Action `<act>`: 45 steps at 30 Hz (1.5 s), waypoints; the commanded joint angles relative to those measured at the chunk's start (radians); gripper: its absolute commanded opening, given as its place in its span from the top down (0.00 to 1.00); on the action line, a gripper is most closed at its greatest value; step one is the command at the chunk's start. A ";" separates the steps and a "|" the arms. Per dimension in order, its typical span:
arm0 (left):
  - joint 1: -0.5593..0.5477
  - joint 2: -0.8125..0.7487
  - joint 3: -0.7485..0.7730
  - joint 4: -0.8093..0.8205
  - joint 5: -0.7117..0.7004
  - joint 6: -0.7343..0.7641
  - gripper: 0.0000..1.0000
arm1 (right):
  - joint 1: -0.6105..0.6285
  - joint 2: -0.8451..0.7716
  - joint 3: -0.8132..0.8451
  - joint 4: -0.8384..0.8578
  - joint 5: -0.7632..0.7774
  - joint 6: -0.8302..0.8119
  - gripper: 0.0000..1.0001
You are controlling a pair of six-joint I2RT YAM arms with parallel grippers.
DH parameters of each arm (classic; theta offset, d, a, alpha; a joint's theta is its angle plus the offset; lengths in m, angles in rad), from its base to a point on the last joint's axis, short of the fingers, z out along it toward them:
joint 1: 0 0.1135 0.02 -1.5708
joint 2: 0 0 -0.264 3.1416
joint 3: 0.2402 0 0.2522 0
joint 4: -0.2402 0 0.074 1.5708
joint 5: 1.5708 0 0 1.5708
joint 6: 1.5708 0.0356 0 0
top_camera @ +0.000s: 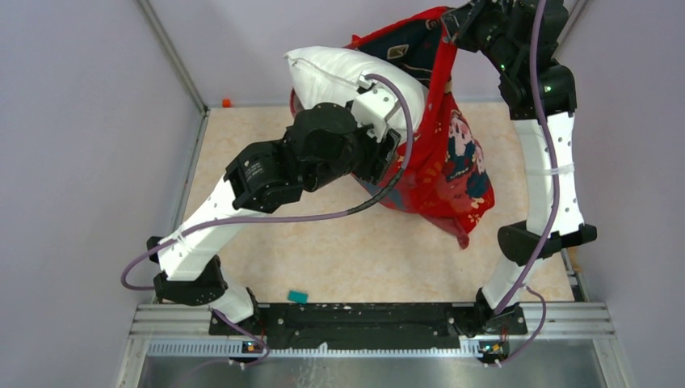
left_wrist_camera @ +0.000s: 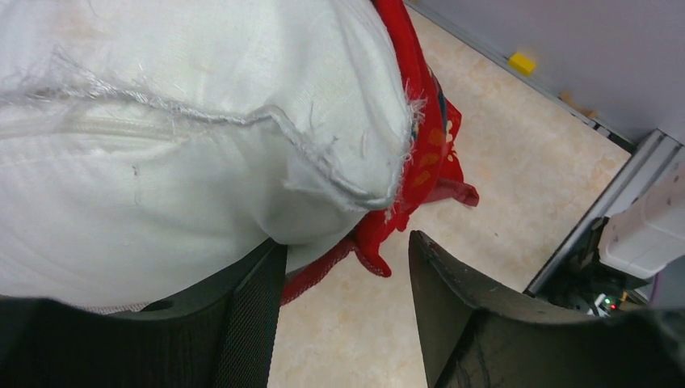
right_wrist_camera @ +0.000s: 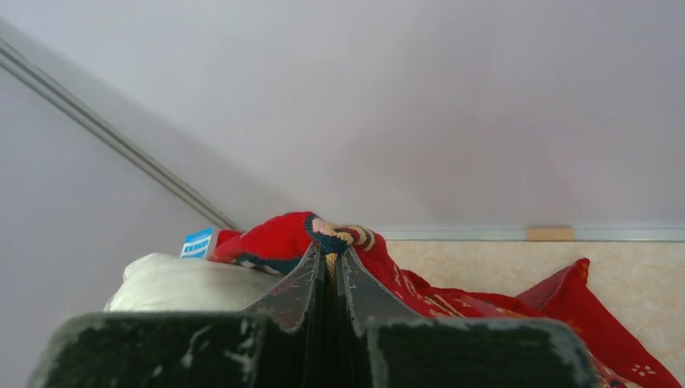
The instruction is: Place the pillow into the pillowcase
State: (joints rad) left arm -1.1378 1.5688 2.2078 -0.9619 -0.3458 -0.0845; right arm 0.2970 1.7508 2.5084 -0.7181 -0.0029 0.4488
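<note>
The white pillow (top_camera: 343, 71) is held up off the table, its near end bulging out of the red pillowcase (top_camera: 452, 166), which hangs down around it. High at the back, my right gripper (right_wrist_camera: 333, 252) is shut on a bunched fold of the pillowcase (right_wrist_camera: 279, 236), with the pillow (right_wrist_camera: 182, 283) just to its left. My left gripper (left_wrist_camera: 347, 255) is open at the pillow's near side. The pillow is just beyond the left of its fingers (left_wrist_camera: 246, 315). A red hem of the pillowcase (left_wrist_camera: 424, 153) dangles just ahead of the jaws, not between them. In the top view the left fingers show in front of the cloth.
A small orange block (top_camera: 227, 103) lies at the table's far left corner, and the yellow block (left_wrist_camera: 522, 62) in the left wrist view is another, by the right wall. A teal block (top_camera: 298, 297) sits by the front rail. Grey walls close in on the left, back and right. The right arm's base (left_wrist_camera: 646, 230) stands nearby.
</note>
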 commanded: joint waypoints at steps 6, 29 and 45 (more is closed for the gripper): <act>0.009 -0.011 0.018 -0.083 0.091 -0.093 0.40 | 0.003 -0.034 0.024 0.087 0.007 0.003 1.00; 0.010 0.057 0.025 -0.001 0.027 -0.107 0.89 | 0.023 -0.035 0.021 0.085 0.009 -0.014 1.00; 0.009 -0.158 0.115 0.511 -0.024 0.191 1.00 | 0.055 -0.149 -0.182 0.288 -0.148 -0.034 1.00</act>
State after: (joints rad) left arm -1.1248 1.3869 2.2772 -0.7605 -0.3191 -0.0124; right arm 0.3588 1.7195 2.3726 -0.6342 -0.0834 0.4152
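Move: Just ahead of the half-open left fingers, about 2 cm forward, 2 cm right and 4 cm below, is the pillowcase's near rim. The pillow bulges some 14 cm ahead of this hand, 8 cm left and 4 cm below; the opposite rim in the right fingers is roughly 20 cm ahead, 11 cm right and 10 cm up. From the right hand the near rim lies about 19 cm back, 9 cm left and 14 cm down. Sinking about 4 cm beside the pillow's lower corner, with a small shift back and then forward again, the left hand shuts its fingers on the near rim. It then hauls the pinched cloth quickly up some 17 cm and leftward about 9, drawing slightly back, the fingers tipping up and the wrist rolling left side down. The right hand keeps hold of the opposite rim and late on shifts about 4 cm left, dipping slightly. ##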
